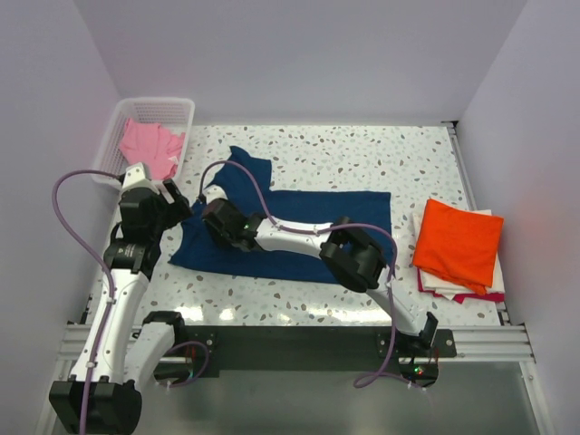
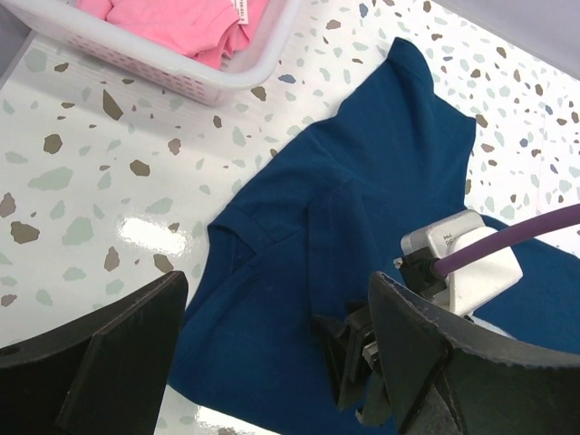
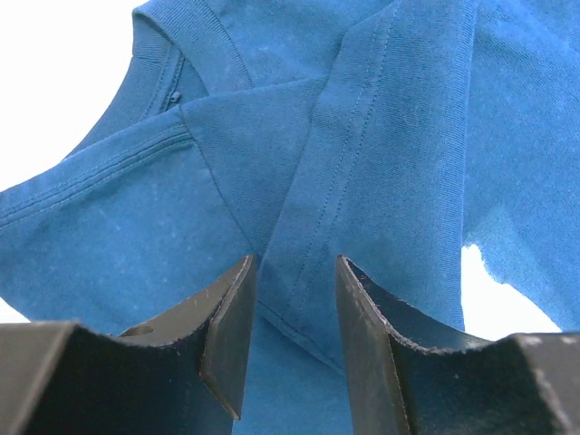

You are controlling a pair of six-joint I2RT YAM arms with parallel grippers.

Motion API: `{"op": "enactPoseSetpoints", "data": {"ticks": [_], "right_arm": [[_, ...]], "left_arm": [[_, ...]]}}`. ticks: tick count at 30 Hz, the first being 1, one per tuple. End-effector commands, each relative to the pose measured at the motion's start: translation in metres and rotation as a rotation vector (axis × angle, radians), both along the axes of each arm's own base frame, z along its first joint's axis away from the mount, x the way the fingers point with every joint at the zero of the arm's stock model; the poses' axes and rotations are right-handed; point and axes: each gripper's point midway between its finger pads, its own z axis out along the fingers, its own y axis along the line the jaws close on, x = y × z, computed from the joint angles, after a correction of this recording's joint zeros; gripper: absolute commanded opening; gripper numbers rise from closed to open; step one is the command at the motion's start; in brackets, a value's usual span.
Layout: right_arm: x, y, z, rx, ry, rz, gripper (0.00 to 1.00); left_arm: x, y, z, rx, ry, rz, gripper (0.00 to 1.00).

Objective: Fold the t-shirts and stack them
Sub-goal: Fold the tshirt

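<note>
A navy blue t-shirt (image 1: 362, 213) lies spread on the speckled table, left of centre. My right gripper (image 1: 214, 205) is down on its left part. In the right wrist view its fingers (image 3: 294, 272) stand apart on the cloth (image 3: 408, 118), a stitched hem fold lying between them, not pinched. My left gripper (image 1: 174, 205) hovers wide open just left of it, over the shirt (image 2: 344, 181), holding nothing (image 2: 276, 299). A folded orange t-shirt (image 1: 458, 240) rests at the right. A pink t-shirt (image 1: 149, 145) is crumpled in the basket.
The white lattice basket (image 1: 159, 102) stands at the back left corner, seen close in the left wrist view (image 2: 181, 77). Under the orange tee lies a small pile of white and red cloth (image 1: 453, 288). Walls close in the table on three sides.
</note>
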Motion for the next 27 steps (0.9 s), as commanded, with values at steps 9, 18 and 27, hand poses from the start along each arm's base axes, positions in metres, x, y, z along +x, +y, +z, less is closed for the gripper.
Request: {"op": "enactPoseSetpoints", "data": {"ticks": [9,18,27], "right_arm": [[-0.006,0.015,-0.006,0.024,0.003,0.013,0.4],[-0.005,0.011,-0.005,0.02,-0.008,0.001,0.25],[0.008,0.006,0.03,0.074,-0.033,-0.035,0.11]], "left_arm": [[0.006,0.002,0.015,0.026,-0.03,0.0,0.86],[0.005,0.003,0.012,0.025,-0.021,0.002,0.86],[0.005,0.003,0.011,0.024,-0.015,0.002,0.86]]}}
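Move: Just below the right fingertips, some 3 cm down, lies the seamed top layer of the t-shirt to be gripped. From this hand, the shirt's white print is about 11 cm to the right and 2 cm ahead, the spread sleeve roughly 19 cm ahead and 8 cm right, and the basket 22 cm ahead and 17 cm left. From the left hand, that seamed layer lies about 12 cm right, 2 cm ahead and 18 cm below. Sinking about 2 cm onto the t-shirt, the half-open right hand sets its fingertips either side of the seamed layer, then stays down there and closes almost shut, pinching the cloth between the tips. The wrist keeps its slanted attitude, pointing forward, left and down. ##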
